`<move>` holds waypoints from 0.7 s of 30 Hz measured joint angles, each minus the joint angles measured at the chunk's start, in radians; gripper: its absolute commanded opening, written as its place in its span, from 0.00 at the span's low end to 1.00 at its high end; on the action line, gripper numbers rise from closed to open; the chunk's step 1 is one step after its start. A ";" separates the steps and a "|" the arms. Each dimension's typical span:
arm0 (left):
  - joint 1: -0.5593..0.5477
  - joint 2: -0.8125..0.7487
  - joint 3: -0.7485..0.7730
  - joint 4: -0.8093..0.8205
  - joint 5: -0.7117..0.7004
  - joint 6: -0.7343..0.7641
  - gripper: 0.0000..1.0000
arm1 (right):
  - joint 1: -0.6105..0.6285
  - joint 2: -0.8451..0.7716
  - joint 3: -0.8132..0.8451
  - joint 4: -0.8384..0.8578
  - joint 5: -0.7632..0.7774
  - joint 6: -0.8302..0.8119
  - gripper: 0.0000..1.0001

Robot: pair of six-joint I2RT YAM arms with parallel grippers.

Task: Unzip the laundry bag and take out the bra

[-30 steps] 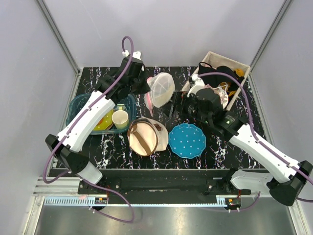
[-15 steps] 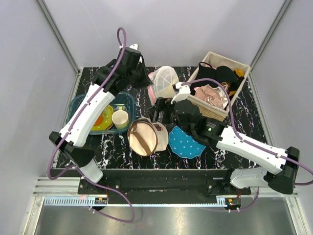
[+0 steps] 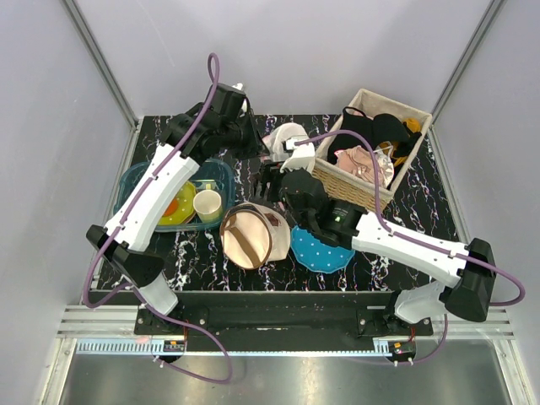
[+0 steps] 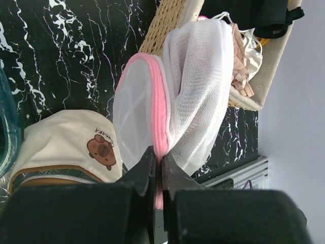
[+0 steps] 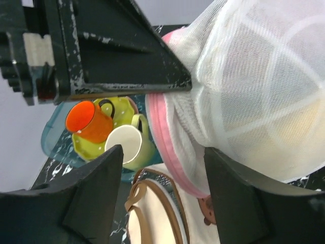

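The laundry bag (image 4: 193, 86), white ribbed mesh with a pink zipper rim, hangs in the air at the back middle of the table (image 3: 288, 133). My left gripper (image 4: 158, 170) is shut on the pink rim and holds the bag up; it also shows in the top view (image 3: 256, 139). My right gripper (image 5: 165, 175) is open, its fingers (image 5: 94, 198) on either side of the bag's lower pink rim (image 5: 170, 137), not touching it. In the top view the right gripper (image 3: 272, 175) sits just below the bag. A pale shape shows through the mesh (image 5: 264, 132); no bra is clearly visible.
A wicker basket (image 3: 361, 184) of clothes stands at the back right. A beige canvas bag (image 3: 251, 236) with brown straps lies below the laundry bag, a blue dotted plate (image 3: 319, 251) beside it. A teal tub (image 3: 135, 179) at left holds an orange cup (image 5: 89, 122) and mugs.
My right arm has swung left from beside the basket to under the hanging bag. My left gripper has kept its hold and shifted the bag slightly.
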 measured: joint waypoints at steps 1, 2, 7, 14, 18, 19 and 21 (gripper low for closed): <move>0.000 0.000 0.000 0.000 0.004 -0.003 0.00 | 0.000 0.003 -0.003 0.014 0.013 -0.010 0.55; 0.000 0.000 0.000 0.000 0.007 -0.006 0.00 | 0.000 0.006 -0.007 0.033 0.030 -0.025 0.49; 0.008 -0.007 -0.021 0.019 0.037 -0.016 0.00 | 0.001 0.011 -0.051 0.119 0.094 -0.087 0.00; 0.055 -0.032 -0.161 0.132 0.185 -0.034 0.29 | 0.008 -0.003 -0.133 0.192 0.115 -0.153 0.00; 0.103 -0.049 -0.222 0.226 0.276 -0.037 0.84 | -0.035 -0.053 -0.180 0.182 0.068 -0.123 0.00; 0.125 -0.058 -0.233 0.257 0.298 -0.044 0.93 | -0.060 -0.064 -0.187 0.174 0.047 -0.104 0.00; 0.174 -0.074 -0.238 0.306 0.330 -0.044 0.95 | -0.148 -0.089 -0.198 0.142 -0.042 -0.051 0.00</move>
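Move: The pink zip band of the laundry bag, held up by the left fingers, passes between the right hand's open fingers, about 2 cm ahead and 1 cm to the right of that hand. From the left hand this stretch of band is some 2 cm back, 1 cm right and 3 cm down. From the right hand, the bear pouch stands roughly 7 cm back, 2 cm left and 20 cm below, and the basket about 12 cm ahead, 30 cm right and 20 cm down. Forward by a mere 1.5 cm, the right hand closes on the pink zip band and mesh beside the left fingers and pinches them. Both hands then sink about 2 cm; the left fingers spread wide and let go, and the left hand lifts back up and forward, rolling some 15 degrees, while the right keeps its pinch and swings right and forward towards the basket. ##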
